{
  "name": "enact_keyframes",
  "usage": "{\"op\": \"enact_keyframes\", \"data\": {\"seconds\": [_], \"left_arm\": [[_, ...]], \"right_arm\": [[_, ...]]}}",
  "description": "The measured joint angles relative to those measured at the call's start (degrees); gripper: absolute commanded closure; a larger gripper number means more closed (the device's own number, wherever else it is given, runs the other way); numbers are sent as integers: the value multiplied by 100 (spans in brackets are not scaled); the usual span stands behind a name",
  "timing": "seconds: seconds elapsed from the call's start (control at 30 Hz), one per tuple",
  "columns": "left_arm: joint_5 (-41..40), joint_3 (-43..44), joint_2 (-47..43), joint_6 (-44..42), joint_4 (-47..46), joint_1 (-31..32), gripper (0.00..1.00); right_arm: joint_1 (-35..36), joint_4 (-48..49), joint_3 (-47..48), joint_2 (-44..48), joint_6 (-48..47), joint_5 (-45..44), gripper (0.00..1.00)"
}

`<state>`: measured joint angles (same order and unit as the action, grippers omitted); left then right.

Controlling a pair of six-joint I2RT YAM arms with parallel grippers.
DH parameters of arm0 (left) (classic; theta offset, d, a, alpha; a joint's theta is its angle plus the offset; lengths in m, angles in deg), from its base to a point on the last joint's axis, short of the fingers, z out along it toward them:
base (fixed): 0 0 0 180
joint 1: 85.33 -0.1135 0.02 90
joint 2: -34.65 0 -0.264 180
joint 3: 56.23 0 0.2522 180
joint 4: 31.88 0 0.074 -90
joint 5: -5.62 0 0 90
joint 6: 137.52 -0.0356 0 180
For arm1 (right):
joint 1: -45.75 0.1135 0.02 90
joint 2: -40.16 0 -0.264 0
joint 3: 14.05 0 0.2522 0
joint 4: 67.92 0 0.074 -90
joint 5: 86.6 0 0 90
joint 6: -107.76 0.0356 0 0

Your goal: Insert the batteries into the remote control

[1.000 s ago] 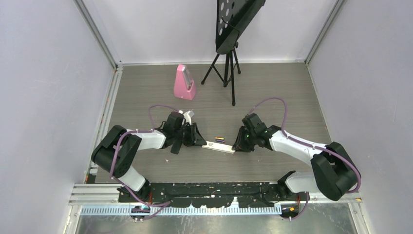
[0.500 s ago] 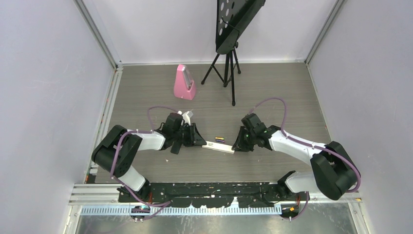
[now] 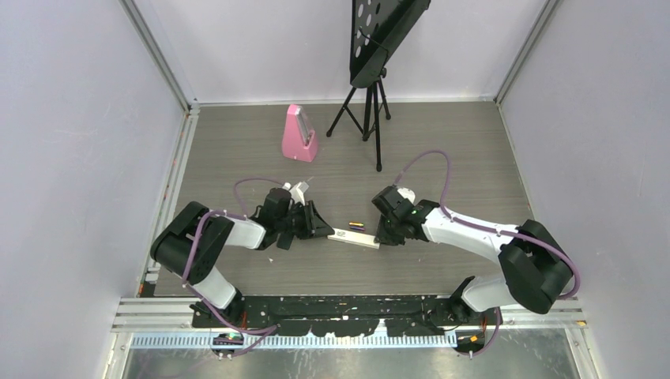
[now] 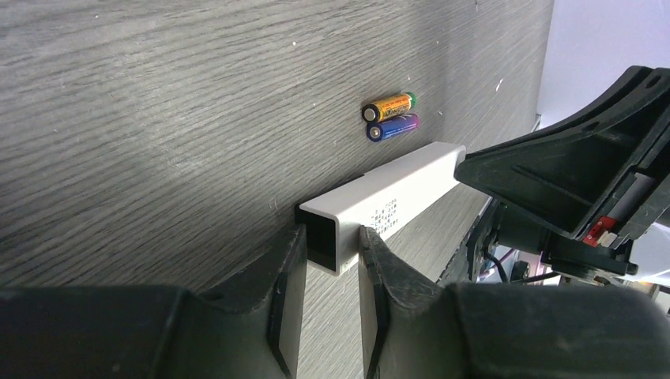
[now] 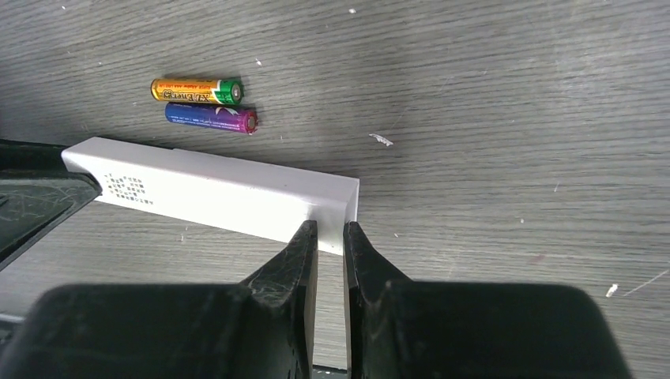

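A white bar [image 3: 355, 238] with a printed label and a black end face lies between my two grippers. I cannot make out a black remote control. Two batteries, one yellow [image 5: 193, 90] and one purple [image 5: 209, 117], lie side by side on the table just beyond the bar and show together in the top view [image 3: 357, 226]. My left gripper [image 4: 332, 245] is shut on the bar's left end, a finger on each side. My right gripper [image 5: 325, 233] has its jaws almost together, and its tips touch the near edge of the bar's right end. The bar's white end shows in that narrow gap.
A pink metronome [image 3: 300, 134] stands at the back left, and a black music stand on a tripod [image 3: 367, 118] at the back centre. A flat black piece [image 3: 282, 241] lies by the left wrist; I cannot tell what it is. Walls close in on both sides.
The right jaws have narrowed and the right wrist has swung a little left and back over the bar's end. The left arm has barely shifted. The bar and batteries stay put.
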<state>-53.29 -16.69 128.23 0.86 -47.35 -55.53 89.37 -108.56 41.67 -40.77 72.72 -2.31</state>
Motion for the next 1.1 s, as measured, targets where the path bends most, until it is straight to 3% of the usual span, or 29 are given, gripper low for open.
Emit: {"op": "enact_keyframes", "data": {"seconds": [0.13, 0.2, 0.5, 0.67, 0.87, 1.1], "left_arm": [[-61, -13, -90, 74, 15, 2, 100], [-116, 94, -197, 61, 291, 20, 95], [-1008, 1034, -538, -645, 2402, 282, 50], [-1547, 1377, -680, -968, 3193, 269, 33], [-2111, 1427, -1261, -1180, 3897, 216, 17], [-2699, 1445, -2409, -1419, 4610, -79, 11]], "right_arm": [[160, -122, 85, -4, -24, -286, 77], [227, -133, 83, 87, -85, -404, 72], [380, -291, 212, 455, -1060, -809, 40], [389, -125, 411, 599, -2079, -461, 37], [555, 173, 730, 81, -3156, 79, 36], [780, 170, 1084, -763, -4074, 236, 35]]}}
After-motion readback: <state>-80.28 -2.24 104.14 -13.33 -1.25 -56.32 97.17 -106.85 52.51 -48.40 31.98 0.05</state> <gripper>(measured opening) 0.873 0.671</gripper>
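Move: Both hands are at the white remote's ends: its middle lies about 7 cm left and 1 cm ahead of the right hand, and 7 cm right and 1 cm back from the left, a centimetre or so below each. The two batteries lie about 6 cm left and 5 cm ahead of the right hand, 2 cm below it. The black remote is some 12 cm left and 2 cm ahead of the left hand, 2 cm lower. Hands open off the remote: left withdraws leftward-up, right arcs 5 cm left over it, turning 45 degrees counter-clockwise. ##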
